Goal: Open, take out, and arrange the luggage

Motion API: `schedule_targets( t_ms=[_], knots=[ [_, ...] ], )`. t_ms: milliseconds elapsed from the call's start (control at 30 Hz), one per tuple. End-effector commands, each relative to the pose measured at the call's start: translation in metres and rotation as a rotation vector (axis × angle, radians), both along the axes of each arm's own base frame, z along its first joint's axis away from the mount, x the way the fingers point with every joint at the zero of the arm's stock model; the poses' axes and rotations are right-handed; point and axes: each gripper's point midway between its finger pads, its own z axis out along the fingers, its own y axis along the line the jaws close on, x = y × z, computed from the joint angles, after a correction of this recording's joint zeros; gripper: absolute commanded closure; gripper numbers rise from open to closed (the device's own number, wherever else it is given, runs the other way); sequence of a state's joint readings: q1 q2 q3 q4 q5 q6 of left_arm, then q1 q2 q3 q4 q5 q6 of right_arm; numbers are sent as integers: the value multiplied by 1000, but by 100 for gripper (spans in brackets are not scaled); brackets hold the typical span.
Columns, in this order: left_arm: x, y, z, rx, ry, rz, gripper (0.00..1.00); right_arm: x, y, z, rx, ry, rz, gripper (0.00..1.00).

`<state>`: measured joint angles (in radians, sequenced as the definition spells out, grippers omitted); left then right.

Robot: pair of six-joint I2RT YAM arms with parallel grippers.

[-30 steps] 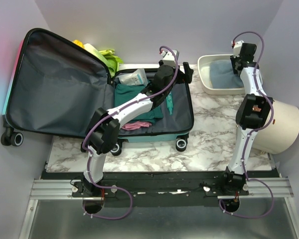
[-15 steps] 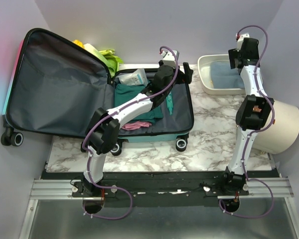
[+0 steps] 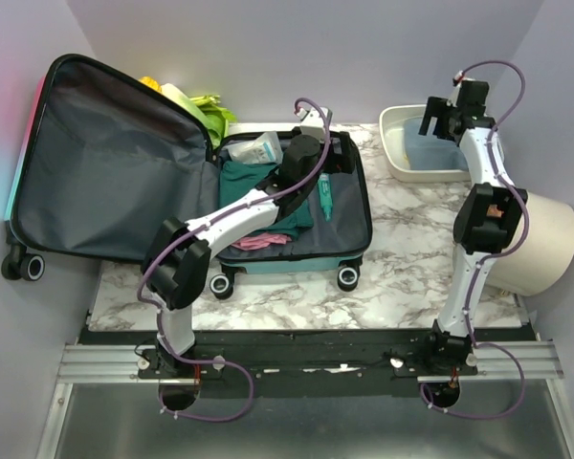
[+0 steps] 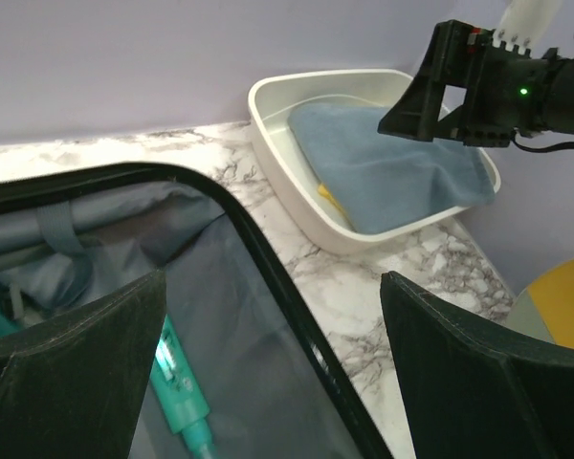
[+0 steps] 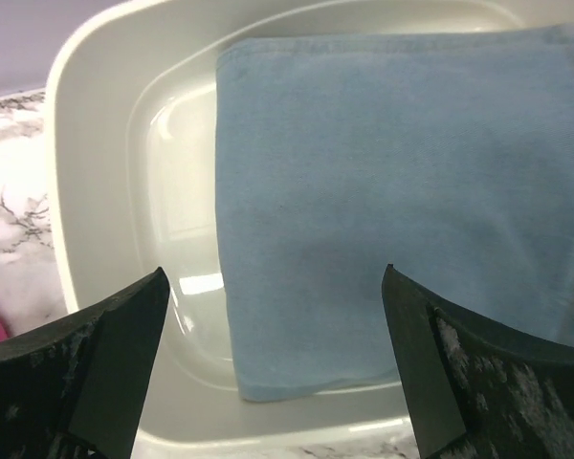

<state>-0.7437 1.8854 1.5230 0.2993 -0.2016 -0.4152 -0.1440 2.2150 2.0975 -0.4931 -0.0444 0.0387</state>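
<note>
The luggage (image 3: 115, 172) lies open on the marble table, its grey-lined lid propped against the left wall. Its base half (image 3: 349, 229) holds teal clothes (image 3: 253, 186), a white packet (image 3: 258, 146), a pink item (image 3: 263, 241) and a teal tube (image 3: 323, 203). My left gripper (image 3: 342, 158) hangs open and empty above the base's right rim (image 4: 297, 316), with the tube (image 4: 177, 382) just inside. My right gripper (image 3: 437, 126) is open above the white tray (image 3: 394, 143). A folded blue cloth (image 5: 392, 172) lies flat in the tray, below the right gripper (image 5: 275, 273) and apart from its fingers.
A round beige bin (image 3: 545, 244) stands at the right edge beside the right arm. Yellow-green items (image 3: 196, 103) sit behind the lid at the back wall. A yellow thing (image 4: 330, 201) peeks from under the cloth. Bare marble (image 3: 411, 220) lies between luggage and tray.
My right gripper has opened and shifted left over the tray. My left arm has drawn slightly left over the luggage's base.
</note>
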Motion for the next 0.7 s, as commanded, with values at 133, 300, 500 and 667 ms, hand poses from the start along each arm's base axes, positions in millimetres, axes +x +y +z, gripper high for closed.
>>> schedule_targets(
  t_ms=[133,300,500,667],
  knots=[
    [-19,58,18,61,-20,147,1,3,3,-88,198,142,-34,0],
    [-20,83,9,85,39,223,1,7,5,-102,244,145,-41,0],
    [-31,109,-1,55,81,283,1,16,16,-34,161,-18,79,0],
    [-49,140,-4,59,127,353,1,-9,71,67,96,-222,289,0]
  ],
)
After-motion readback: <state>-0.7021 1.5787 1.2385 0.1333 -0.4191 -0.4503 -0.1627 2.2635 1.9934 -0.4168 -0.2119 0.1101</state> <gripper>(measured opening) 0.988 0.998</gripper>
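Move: The teal garment in the suitcase lies about 17 cm to the left of my left hand, 2 cm farther out and some 18 cm below. The green tube is almost under that hand, 3 cm ahead and 2 cm left, and the white packet 22 cm left and 15 cm ahead. For my right hand, the blue cloth in the white tray is about 8 cm ahead, 4 cm right and 13 cm down. My right hand, empty and open, dips about 10 cm towards the blue cloth in the tray, rolling its left side up some 10 degrees, then lifts about half of that back. Meanwhile my open left hand sweeps some 11 cm left and a little back, from above the tube towards the teal garment, swinging about 15 degrees counter-clockwise and starting to sink at the end. ##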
